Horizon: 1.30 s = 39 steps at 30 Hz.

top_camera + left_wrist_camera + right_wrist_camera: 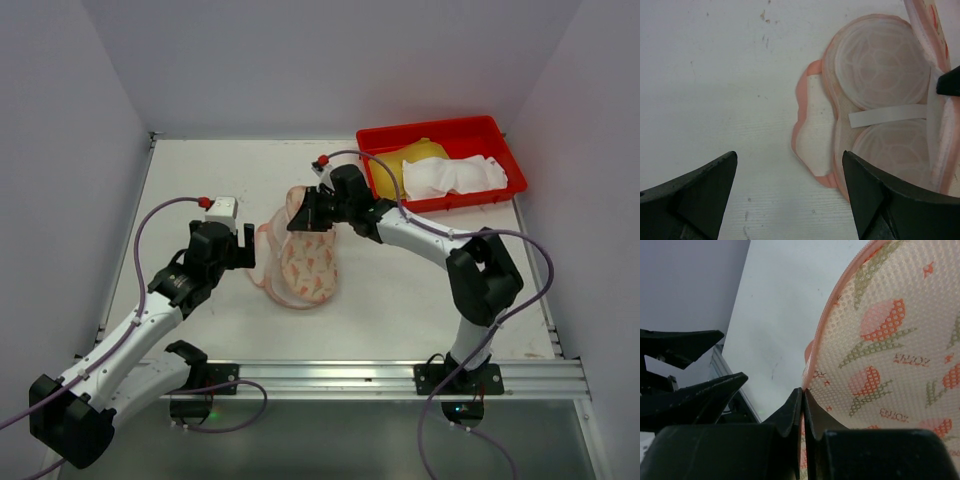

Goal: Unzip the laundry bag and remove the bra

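The laundry bag [303, 268], cream with orange-pink flowers and pink zip edging, lies mid-table with one flap raised. My right gripper [306, 214] is shut on that flap's pink edge [812, 371], holding the printed mesh [890, 340] up. Under the flap the bra [880, 60] shows as two pale round cups crossed by a white strap [887, 116]. My left gripper [243, 246] stands open just left of the bag, well above the table. Between its fingers are bare table and the bag's pink lower flap [812, 135]. A right fingertip [950, 82] shows at that view's right edge.
A red tray [372, 140] at the back right holds a yellow cloth [420, 152] and a white cloth [455, 177]. White walls enclose the table on three sides. A metal rail [330, 375] runs along the near edge.
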Each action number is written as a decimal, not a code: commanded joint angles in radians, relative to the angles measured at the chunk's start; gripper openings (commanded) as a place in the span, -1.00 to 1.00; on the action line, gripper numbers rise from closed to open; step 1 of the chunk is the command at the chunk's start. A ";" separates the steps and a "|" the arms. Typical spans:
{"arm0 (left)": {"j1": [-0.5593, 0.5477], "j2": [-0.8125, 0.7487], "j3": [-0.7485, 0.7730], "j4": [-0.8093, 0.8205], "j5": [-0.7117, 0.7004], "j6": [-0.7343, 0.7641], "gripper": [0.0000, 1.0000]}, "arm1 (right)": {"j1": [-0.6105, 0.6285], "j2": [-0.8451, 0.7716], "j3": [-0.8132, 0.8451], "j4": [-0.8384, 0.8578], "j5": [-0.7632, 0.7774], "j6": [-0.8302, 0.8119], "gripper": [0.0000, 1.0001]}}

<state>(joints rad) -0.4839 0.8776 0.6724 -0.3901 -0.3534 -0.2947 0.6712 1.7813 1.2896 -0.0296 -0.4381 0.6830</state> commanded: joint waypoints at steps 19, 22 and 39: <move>0.005 -0.017 0.004 0.000 -0.012 0.003 0.79 | 0.024 0.083 0.264 -0.113 0.157 -0.136 0.67; 0.005 -0.025 0.004 0.002 -0.016 0.003 0.79 | -0.001 0.000 0.295 -0.199 0.304 -0.213 0.97; 0.005 -0.127 -0.002 0.019 -0.102 -0.014 0.79 | -0.421 -0.780 -0.062 -0.536 0.666 -0.244 0.97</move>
<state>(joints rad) -0.4839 0.7822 0.6724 -0.3897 -0.4046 -0.2958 0.2596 1.1210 1.2697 -0.4599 0.1127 0.4557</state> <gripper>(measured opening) 0.898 0.986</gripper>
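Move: The right gripper holds up the edge of the laundry bag's printed flap; the open left half it folds onto has its middle about 13 cm below, 2 cm left and 3 cm back. The bag's strap lies roughly 11 cm left and 3 cm back, also down on the table. The red tray's middle is some 35 cm right and 21 cm forward, the yellow bra in it about 26 cm right and 20 cm forward. From the left gripper, that bag half lies about 15 cm right, 3 cm ahead and 12 cm below. Lower the right gripper about 6 cm while carrying the flap some 4 cm left over the bag's other half, opening the fingers wide to let the flap go. Then pull up and swing far right, forward and then back, clear of the bag towards the tray, turning clockwise some 45 degrees. Late on, raise the empty, open left gripper a little. ##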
